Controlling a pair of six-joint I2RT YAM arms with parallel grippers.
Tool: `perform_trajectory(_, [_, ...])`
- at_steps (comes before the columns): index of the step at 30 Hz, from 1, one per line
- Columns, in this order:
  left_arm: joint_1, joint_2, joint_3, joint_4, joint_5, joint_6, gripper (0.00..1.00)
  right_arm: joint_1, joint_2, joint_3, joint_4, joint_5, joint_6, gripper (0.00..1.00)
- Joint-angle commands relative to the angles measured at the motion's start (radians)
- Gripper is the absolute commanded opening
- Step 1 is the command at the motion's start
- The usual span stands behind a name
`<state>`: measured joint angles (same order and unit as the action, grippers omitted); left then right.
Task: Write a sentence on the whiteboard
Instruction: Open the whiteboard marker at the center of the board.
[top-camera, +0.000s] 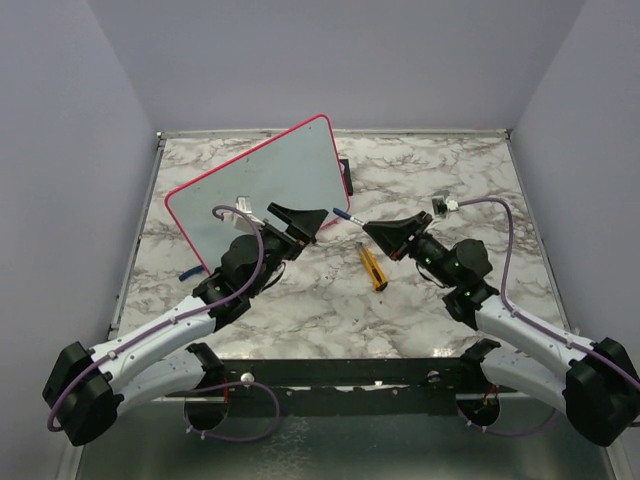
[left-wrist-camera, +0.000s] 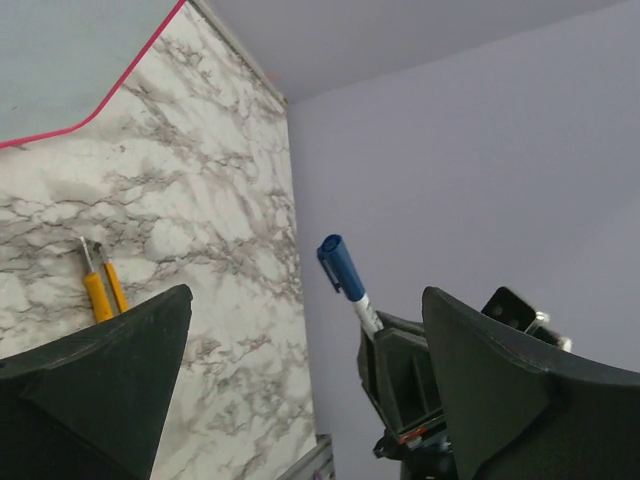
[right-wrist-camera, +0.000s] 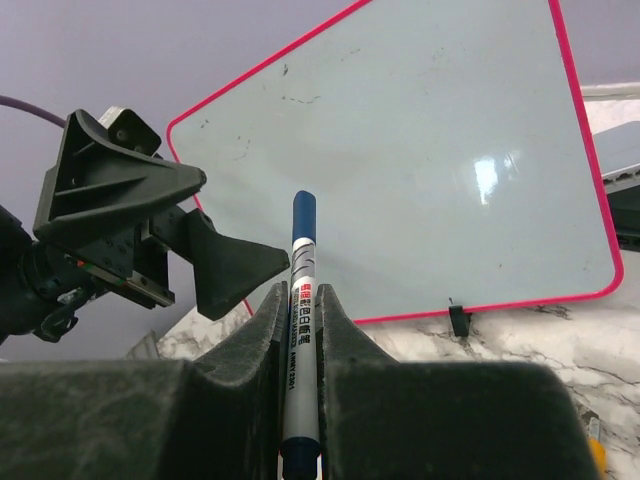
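Observation:
The whiteboard (top-camera: 255, 185) stands tilted at the back left, pale with a red frame. In the right wrist view the whiteboard (right-wrist-camera: 430, 160) shows only faint specks, and no sentence is written on it. My right gripper (top-camera: 372, 230) is shut on a white marker (right-wrist-camera: 301, 330) with a blue cap (left-wrist-camera: 340, 264) on, which points toward the left gripper. My left gripper (top-camera: 312, 225) hovers open just left of the cap, in front of the board's lower right corner, with nothing between its fingers (left-wrist-camera: 110, 380).
A yellow utility knife (top-camera: 373, 267) lies on the marble table between the arms. A small black and white camera (top-camera: 445, 205) sits on the right arm's wrist. A dark object (top-camera: 346, 176) lies behind the board's right edge. Grey walls enclose the table.

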<state>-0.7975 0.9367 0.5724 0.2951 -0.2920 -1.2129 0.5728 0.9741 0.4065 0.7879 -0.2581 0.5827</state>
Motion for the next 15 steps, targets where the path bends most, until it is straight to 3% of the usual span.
perform_trajectory(1, [0.005,0.030,-0.029,0.134,-0.043,-0.132,0.95,0.032,0.049,0.009,0.086,0.038,-0.024,0.01])
perform_trajectory(15, [0.004,0.079,-0.038,0.156,-0.030,-0.190,0.61,0.126,0.112,0.037,0.132,0.080,-0.060,0.01])
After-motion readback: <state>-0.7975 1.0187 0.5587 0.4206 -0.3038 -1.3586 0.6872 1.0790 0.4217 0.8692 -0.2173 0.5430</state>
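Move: The left hand is empty and wide open; the marker's blue cap lies about 6 cm to its right, 3 cm ahead and a touch higher. The right hand grips the marker's other end with the cap pointing out; the left fingers it is taken to are some 12 cm to its left and 1 cm farther out. The yellow cutter lies on the table nearly beneath the right hand, about 21 cm down; the whiteboard's middle is about 14 cm left, 17 ahead and 21 below the left hand. The right hand, keeping its grip on the marker, carries it about 3 cm to the left with a slight drop and drift back, bringing the blue cap into the gap between the left fingers. The left hand comes to meet it, only about 1 cm forward and as much to the right, rolling some 10 degrees so that its left side drops, while its fingers start to close from wide open to about two thirds, not yet visibly touching the cap. ##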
